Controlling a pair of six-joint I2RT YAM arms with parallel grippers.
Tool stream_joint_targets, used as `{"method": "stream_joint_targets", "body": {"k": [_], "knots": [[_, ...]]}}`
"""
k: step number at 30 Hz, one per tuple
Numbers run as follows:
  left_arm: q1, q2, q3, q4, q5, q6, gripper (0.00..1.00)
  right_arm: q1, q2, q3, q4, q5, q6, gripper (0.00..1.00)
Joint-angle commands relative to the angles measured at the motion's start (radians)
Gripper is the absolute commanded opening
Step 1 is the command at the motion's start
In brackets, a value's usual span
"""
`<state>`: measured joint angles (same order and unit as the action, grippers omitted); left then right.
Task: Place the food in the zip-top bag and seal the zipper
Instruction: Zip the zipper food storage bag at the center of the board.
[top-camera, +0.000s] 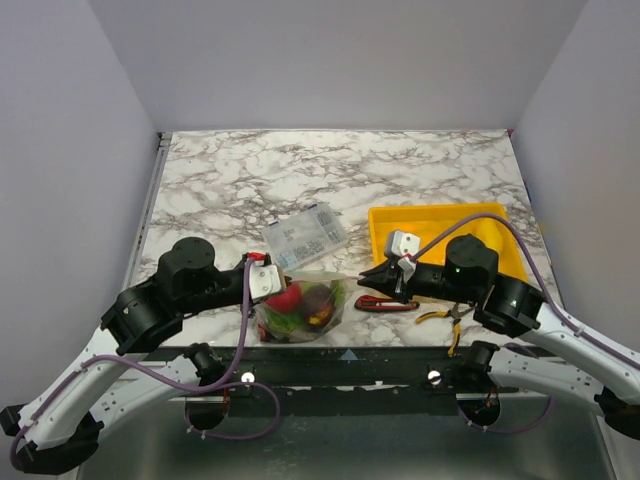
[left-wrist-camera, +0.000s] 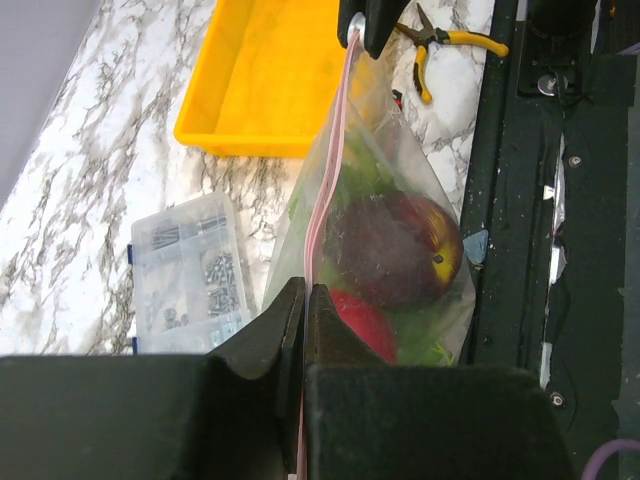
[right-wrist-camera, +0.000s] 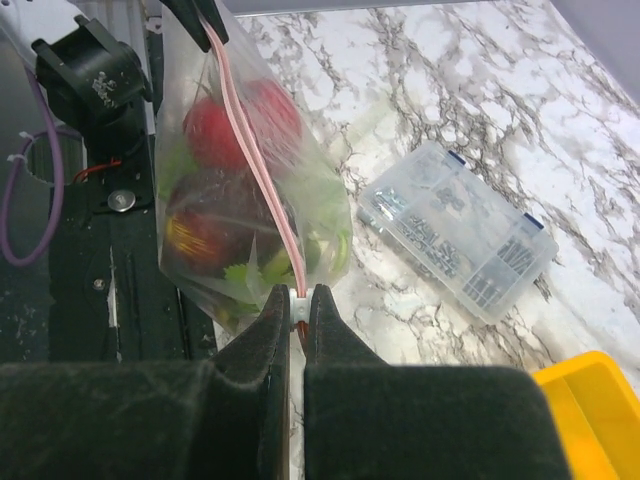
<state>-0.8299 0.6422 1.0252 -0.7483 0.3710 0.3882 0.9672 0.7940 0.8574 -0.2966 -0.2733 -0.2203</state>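
Observation:
The clear zip-top bag (top-camera: 300, 312) hangs stretched between my two grippers at the table's near edge. The food is inside it: a dark purple and yellow piece (left-wrist-camera: 400, 245), a red piece (left-wrist-camera: 362, 318) and green leaves (right-wrist-camera: 250, 272). The pinkish-red zipper (left-wrist-camera: 322, 200) runs taut along the bag's mouth from one gripper to the other. My left gripper (left-wrist-camera: 304, 295) is shut on the zipper's left end. My right gripper (right-wrist-camera: 302, 298) is shut on the zipper (right-wrist-camera: 258, 170) at its right end, with a small white piece between the pads.
A clear compartment box (top-camera: 305, 235) of small parts lies just behind the bag. The yellow tray (top-camera: 450, 222) sits at the right. A red-handled knife (top-camera: 385, 303) and yellow-handled pliers (top-camera: 447, 318) lie in front of the tray. The black front rail (top-camera: 340, 365) runs under the bag.

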Motion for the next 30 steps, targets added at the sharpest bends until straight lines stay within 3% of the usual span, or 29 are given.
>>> {"method": "stream_joint_targets", "body": {"k": [1,7,8,10,13,18,21,24,30], "knots": [[0.006,-0.027,0.004,-0.024,-0.046,-0.01,0.0,-0.009,-0.032,-0.004,-0.055,0.063,0.02,0.0],[0.006,-0.027,0.002,-0.006,-0.018,-0.037,0.0,-0.009,0.044,0.022,-0.014,0.037,0.011,0.0],[0.006,-0.032,-0.002,0.001,-0.018,-0.043,0.0,-0.01,0.056,0.028,-0.004,0.041,0.032,0.15],[0.006,-0.045,-0.017,0.026,-0.027,-0.052,0.0,-0.009,0.076,0.034,0.018,0.041,0.092,0.55],[0.006,-0.075,-0.05,0.067,-0.064,-0.074,0.0,-0.01,0.038,-0.033,0.115,0.128,0.248,0.69],[0.006,-0.16,-0.122,0.149,-0.075,-0.116,0.0,-0.012,-0.103,-0.308,0.453,0.15,0.379,0.72],[0.007,-0.17,-0.126,0.151,-0.073,-0.129,0.0,-0.017,-0.131,-0.425,0.656,0.022,0.425,0.7],[0.007,-0.172,-0.126,0.148,-0.067,-0.13,0.0,-0.018,-0.092,-0.499,0.85,-0.048,0.47,0.68],[0.008,-0.181,-0.123,0.15,-0.062,-0.136,0.0,-0.034,0.018,-0.53,1.032,-0.082,0.508,0.68]]}}
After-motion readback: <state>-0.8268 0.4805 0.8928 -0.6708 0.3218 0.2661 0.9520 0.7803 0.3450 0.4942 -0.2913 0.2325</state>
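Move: The right hand still pinches the bag's zipper slider, right between its pads; from the left hand, which holds the zipper's other end, the slider is about 14 cm to the right and level. From the right hand the bagged food hangs some 7 cm left, 2 cm back and 11 cm below. On the table, about 18 cm below, the red knife lies roughly 9 cm right and 4 cm ahead, the parts box 11 cm left and 17 cm ahead. Right hand lets go of the slider, sinks about 6 cm, tips its fingers up; left keeps its pinch. ##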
